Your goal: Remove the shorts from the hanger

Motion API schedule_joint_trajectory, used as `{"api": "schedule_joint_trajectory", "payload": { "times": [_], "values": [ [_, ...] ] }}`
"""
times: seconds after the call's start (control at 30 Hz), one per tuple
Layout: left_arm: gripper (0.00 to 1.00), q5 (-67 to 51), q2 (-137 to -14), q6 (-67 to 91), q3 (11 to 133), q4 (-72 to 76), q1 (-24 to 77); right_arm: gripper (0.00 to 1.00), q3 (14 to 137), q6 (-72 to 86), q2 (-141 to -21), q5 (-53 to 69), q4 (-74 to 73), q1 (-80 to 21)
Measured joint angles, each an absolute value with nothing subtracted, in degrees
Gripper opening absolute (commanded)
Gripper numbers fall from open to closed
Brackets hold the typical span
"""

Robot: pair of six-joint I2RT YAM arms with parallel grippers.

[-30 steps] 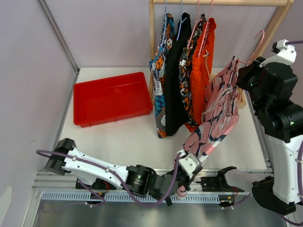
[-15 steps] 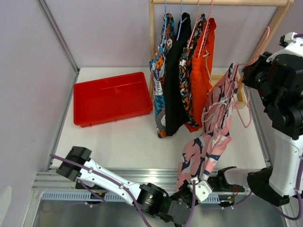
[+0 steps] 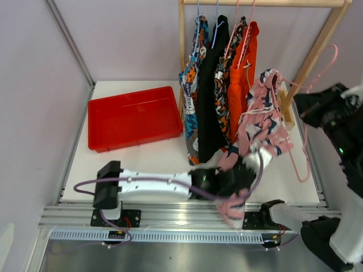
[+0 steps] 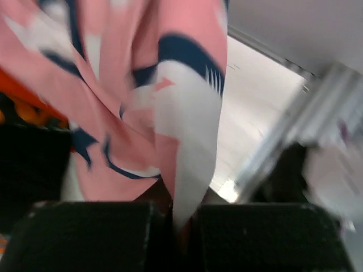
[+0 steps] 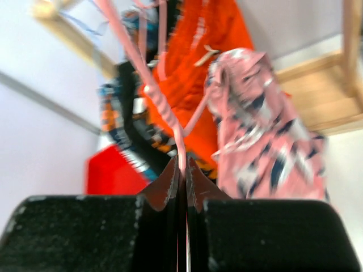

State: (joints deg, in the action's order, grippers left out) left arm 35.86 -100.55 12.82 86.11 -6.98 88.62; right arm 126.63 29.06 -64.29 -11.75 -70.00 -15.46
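The pink shorts with navy-white print (image 3: 264, 116) hang bunched on a pink hanger (image 3: 306, 141), clear of the rack. My right gripper (image 3: 302, 103) is shut on the hanger's wire (image 5: 142, 62), its jaws pinched together (image 5: 182, 170). The shorts (image 5: 266, 130) sit just left of that wire. My left gripper (image 3: 252, 167) is shut on the lower end of the shorts (image 4: 142, 85), with fabric clamped between its black fingers (image 4: 181, 221). Some pink fabric trails below it (image 3: 232, 207). This view is blurred.
A wooden rack (image 3: 266, 3) at the back holds several other shorts: blue print (image 3: 193, 73), black (image 3: 211, 85), blotched (image 3: 224, 85) and orange (image 3: 245, 73). A red tray (image 3: 133, 116) lies on the white table at the left. A metal rail runs along the near edge.
My left arm has swung back from the near rail over the table, carrying the shorts' lower end. The right gripper and hanger moved right and higher; the shorts have bunched up.
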Motion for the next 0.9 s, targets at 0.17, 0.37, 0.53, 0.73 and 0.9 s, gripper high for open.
{"api": "schedule_joint_trajectory", "payload": {
  "times": [0.17,0.37,0.53,0.73,0.9],
  "values": [
    [0.00,27.2,-111.9,10.0,110.8,-14.1,72.8,0.00,137.9,33.1,-61.1,-6.2,-75.5,-15.4],
    [0.00,25.1,-114.0,9.9,119.3,-21.9,66.2,0.00,139.2,35.6,-58.1,-1.5,-74.9,-15.5],
    [0.00,30.4,-97.4,11.1,99.3,-26.9,80.1,0.00,134.4,32.1,-61.5,-5.2,-73.7,-18.3],
    [0.00,38.1,-77.0,12.6,102.0,-38.6,92.6,0.00,136.6,23.6,-73.6,-13.0,-66.7,-19.0],
    [0.00,47.5,-62.3,11.4,108.9,-44.5,82.4,0.00,136.6,18.4,-81.7,-14.9,-60.8,-15.2]
  ]
}}
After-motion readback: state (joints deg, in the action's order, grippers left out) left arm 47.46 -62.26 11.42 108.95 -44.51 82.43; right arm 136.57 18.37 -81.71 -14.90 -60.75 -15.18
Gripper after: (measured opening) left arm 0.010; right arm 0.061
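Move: The pink shorts' waistband is still threaded on one end of the hanger, about 22 cm ahead of the left hand, 3 cm to its right and 20 cm above; that hand already holds a leg. From the right hand, gripping the hanger neck, the waistband lies some 12 cm ahead, 5 cm left and 6 cm lower. The orange shorts hang about 20 cm ahead of the right hand, 9 cm left and 18 cm below. The red tray is roughly 28 cm ahead of the left hand, 48 cm left and 23 cm below. The pink shorts, kept pinched by the leg, are swung about 20 cm forward and somewhat up by the left hand, drawn back just past where they began, then swept up and left, away from the hanger, ending some 30 cm left and 28 cm higher. Still clamping the hanger neck, the right hand pulls back roughly 10 cm while rising, then goes about 20 cm forward, towards the orange shorts. ##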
